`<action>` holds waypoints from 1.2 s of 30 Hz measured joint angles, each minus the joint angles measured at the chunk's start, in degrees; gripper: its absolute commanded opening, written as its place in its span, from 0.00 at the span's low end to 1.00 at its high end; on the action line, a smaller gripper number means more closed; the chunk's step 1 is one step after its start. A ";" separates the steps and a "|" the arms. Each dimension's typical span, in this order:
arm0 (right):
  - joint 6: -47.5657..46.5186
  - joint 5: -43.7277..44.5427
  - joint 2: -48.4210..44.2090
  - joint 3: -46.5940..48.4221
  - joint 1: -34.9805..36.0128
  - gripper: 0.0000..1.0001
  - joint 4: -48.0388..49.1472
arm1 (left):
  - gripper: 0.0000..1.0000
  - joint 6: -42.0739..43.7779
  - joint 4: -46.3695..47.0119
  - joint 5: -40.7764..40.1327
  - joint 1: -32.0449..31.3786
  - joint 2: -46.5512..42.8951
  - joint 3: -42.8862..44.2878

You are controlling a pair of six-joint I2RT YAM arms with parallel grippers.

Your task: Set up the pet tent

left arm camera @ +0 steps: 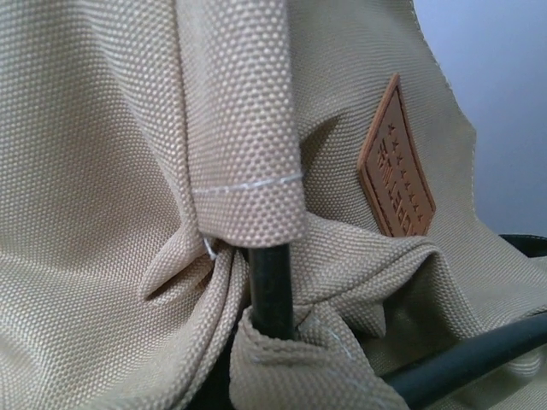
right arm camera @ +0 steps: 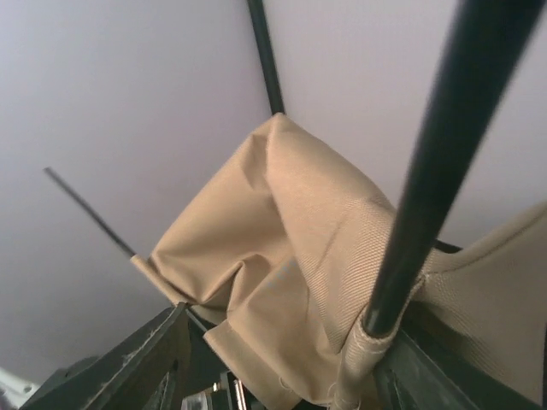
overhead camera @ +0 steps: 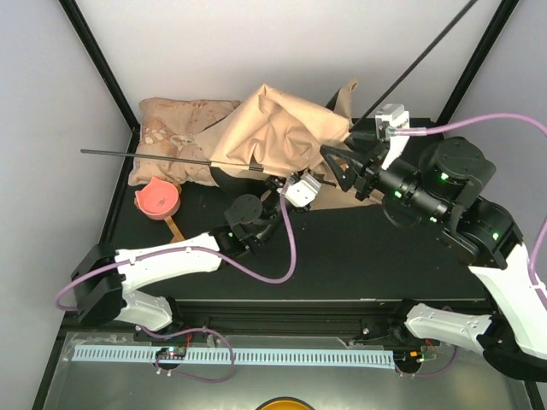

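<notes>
The pet tent (overhead camera: 282, 128) lies crumpled at the back of the table, tan fabric bunched up. One thin black pole (overhead camera: 162, 157) runs level to the left out of the fabric, and a second pole (overhead camera: 427, 53) slants up to the back right. My left gripper (overhead camera: 278, 182) is shut at the inner end of the level pole; its wrist view is filled by fabric, a pole (left arm camera: 272, 290) in a sleeve and the brown label (left arm camera: 395, 171), with the fingers hidden. My right gripper (overhead camera: 336, 168) (right arm camera: 295, 367) stands open, the slanted pole (right arm camera: 427, 171) and its sleeve end beside its right finger.
A beige patterned pillow (overhead camera: 175, 128) lies under the tent's left side. A pink bowl (overhead camera: 157, 198) sits at the left on the black table (overhead camera: 359, 248). Black frame posts (overhead camera: 102, 60) rise at the back corners.
</notes>
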 measured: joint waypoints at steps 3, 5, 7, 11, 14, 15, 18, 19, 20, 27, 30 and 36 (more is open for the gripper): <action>1.36 2.62 1.38 0.00 -0.59 0.55 -0.02 | 0.02 3.82 5.38 -2.69 0.11 3.02 -0.04; 2.14 4.68 1.70 -0.07 -0.85 0.53 -0.04 | 0.01 5.64 7.65 -3.85 0.20 4.15 -0.04; 2.69 6.58 1.33 -1.03 -1.05 0.44 0.61 | 0.02 6.91 8.79 -4.48 0.28 4.48 -0.04; 3.78 7.58 -0.66 -5.27 -1.55 0.28 2.86 | 0.02 7.76 10.80 -4.52 0.33 4.52 -0.07; 3.87 7.78 -0.61 -6.12 -1.66 0.25 3.80 | 0.02 7.78 12.66 -4.50 0.31 4.61 -0.48; 3.91 7.76 -0.52 -6.27 -1.66 0.26 4.20 | 0.01 7.69 13.27 -4.46 0.31 4.61 -0.83; 4.00 7.78 -0.79 -7.56 -1.66 0.28 5.53 | 0.02 6.88 14.25 -4.26 0.31 4.66 -2.25; 4.00 7.74 -0.94 -8.22 -1.70 0.26 6.08 | 0.01 6.73 14.53 -4.26 0.31 4.70 -2.67; 4.04 7.67 -1.09 -8.87 -1.70 0.23 6.56 | 0.02 6.45 14.97 -4.24 0.31 4.79 -3.26; 3.74 5.97 -2.27 -12.61 -1.79 0.01 10.14 | 0.02 5.88 18.08 -4.22 0.31 6.95 -4.15; 3.15 5.25 -3.30 -14.40 -1.97 0.01 11.43 | 0.02 5.60 19.61 -4.20 0.31 8.07 -4.17; 0.20 2.40 -5.86 -19.08 -2.45 0.01 14.49 | 0.03 3.28 20.28 -4.20 0.31 9.40 -4.33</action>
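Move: Just ahead of the open right fingers, about 4 cm forward, level sideways and roughly 3 cm lower, is the sleeve mouth where the slanting tent pole enters the beige cloth. The bunched pole crossing, already held by the left hand, is some 4 cm forward, 4 cm left and 13 cm below the right hand. From the left hand the sleeve mouth is about level fore and aft, 4 cm right and 10 cm up. Reaching forward about 3.5 cm and sinking some 5 cm, the right hand brings its fingers around the sleeve mouth and closes them in stages until they pinch cloth and pole, then keeps sinking and eases back about 1 cm. The left hand keeps its grip on the crossing, shifting nearly 2 cm forward, rising slightly, then sinking to about 3 cm below its start. ##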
